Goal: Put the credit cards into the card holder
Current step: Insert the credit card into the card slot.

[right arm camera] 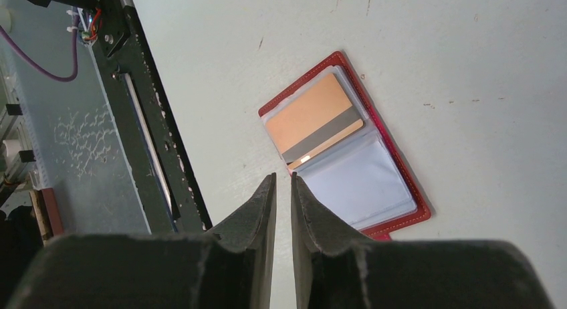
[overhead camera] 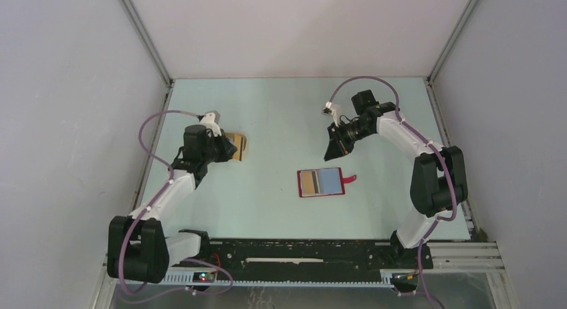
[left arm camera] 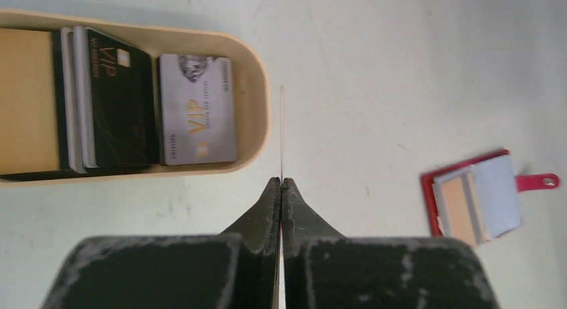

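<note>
The red card holder [overhead camera: 321, 182] lies open on the table with its tab to the right. A golden-brown card [right arm camera: 313, 115] sits in one pocket and the other pocket [right arm camera: 358, 178] is pale blue. My left gripper [left arm camera: 281, 182] is shut on a thin credit card [left arm camera: 281, 122] seen edge-on, just right of the tan tray [left arm camera: 257, 88]. A grey card [left arm camera: 198, 108], a black card [left arm camera: 120, 108] and a golden-brown card [left arm camera: 27, 101] lie in that tray. My right gripper [right arm camera: 281, 176] hovers just behind the holder's far edge, its jaws a narrow slit apart with nothing between them.
The tan oval tray [overhead camera: 242, 147] rests at the left of the table under the left gripper [overhead camera: 233, 150]. The right gripper [overhead camera: 332, 150] is behind the holder. A black rail [overhead camera: 301, 250] runs along the near edge. Walls enclose the sides and back.
</note>
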Robot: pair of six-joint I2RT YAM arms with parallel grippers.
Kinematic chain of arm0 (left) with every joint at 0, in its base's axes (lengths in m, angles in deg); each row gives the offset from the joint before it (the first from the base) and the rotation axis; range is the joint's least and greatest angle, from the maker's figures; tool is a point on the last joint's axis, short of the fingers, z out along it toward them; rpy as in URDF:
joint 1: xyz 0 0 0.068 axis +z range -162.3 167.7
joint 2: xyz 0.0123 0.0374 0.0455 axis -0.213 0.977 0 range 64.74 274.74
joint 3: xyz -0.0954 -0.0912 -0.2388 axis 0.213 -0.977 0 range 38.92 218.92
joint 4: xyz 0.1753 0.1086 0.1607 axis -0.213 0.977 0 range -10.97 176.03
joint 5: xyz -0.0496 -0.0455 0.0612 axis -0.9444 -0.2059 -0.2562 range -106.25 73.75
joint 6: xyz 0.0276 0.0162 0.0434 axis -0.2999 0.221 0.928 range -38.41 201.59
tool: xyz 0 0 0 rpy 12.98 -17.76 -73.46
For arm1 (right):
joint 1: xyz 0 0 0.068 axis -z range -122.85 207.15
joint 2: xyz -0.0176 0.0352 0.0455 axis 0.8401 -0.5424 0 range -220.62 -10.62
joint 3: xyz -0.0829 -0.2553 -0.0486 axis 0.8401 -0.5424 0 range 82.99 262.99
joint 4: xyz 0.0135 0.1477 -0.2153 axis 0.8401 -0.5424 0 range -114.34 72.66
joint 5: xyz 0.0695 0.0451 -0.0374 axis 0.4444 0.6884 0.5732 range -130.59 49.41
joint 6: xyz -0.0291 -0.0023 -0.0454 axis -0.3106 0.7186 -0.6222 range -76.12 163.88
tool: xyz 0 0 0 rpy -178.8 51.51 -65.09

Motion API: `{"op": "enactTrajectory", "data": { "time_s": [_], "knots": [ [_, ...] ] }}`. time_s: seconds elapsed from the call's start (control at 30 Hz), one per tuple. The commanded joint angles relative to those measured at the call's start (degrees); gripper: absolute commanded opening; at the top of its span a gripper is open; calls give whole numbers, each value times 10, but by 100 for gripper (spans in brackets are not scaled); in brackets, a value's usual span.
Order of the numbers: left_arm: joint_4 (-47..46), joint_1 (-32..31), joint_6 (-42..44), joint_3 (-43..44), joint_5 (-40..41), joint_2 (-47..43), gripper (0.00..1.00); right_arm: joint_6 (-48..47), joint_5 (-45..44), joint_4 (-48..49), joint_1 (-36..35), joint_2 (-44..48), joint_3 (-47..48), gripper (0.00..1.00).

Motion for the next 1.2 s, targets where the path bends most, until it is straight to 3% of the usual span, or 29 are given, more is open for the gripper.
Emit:
{"op": "enactTrajectory", "data": {
  "time_s": [0.0, 0.17, 0.57, 0.73, 0.97, 1.17],
  "knots": [
    [-97, -8, -53, -44, -78, -52, 0, -13, 13, -8, -1, 21, 7, 22],
    [-212, -40, -121, -104, -156, -72, 0, -15, 14, -8, -1, 19, 7, 22],
    [-424, -176, -261, -191, -178, -21, 0, -27, 3, -17, 1, -2, 7, 22],
    [-560, -237, -337, -188, -183, 68, 0, -35, -13, -23, 1, -21, 8, 22],
    [-780, -289, -455, -169, -173, 265, 0, -57, -45, -60, 2, -63, 23, 22],
    [-828, -309, -488, -154, -150, 354, 0, -60, -74, -73, -1, -98, 29, 22]
  ]
}}
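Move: The card holder lies open on the table, its middle about 30 cm to the right of the left hand, some 7 cm back and 11 cm below. The beige tray stands about 8 cm ahead of that hand and 4 cm to its left; the red strap sticks out some 9 cm to the right of the holder's middle. From the right hand the holder is nearly underneath, about 2 cm back, 1 cm left and 12 cm down. The orange card, still pinched in the left fingers, is carried about 22 cm right and 10 cm back, away from the tray towards the holder's left page. That hand first rises slightly, then sinks about 6 cm late on, swinging clockwise and rolling its left side down, some 50 degrees in all, until its fingers point mostly right. The right hand waits, then sinks about 6 cm towards the holder, its gap unchanged. ##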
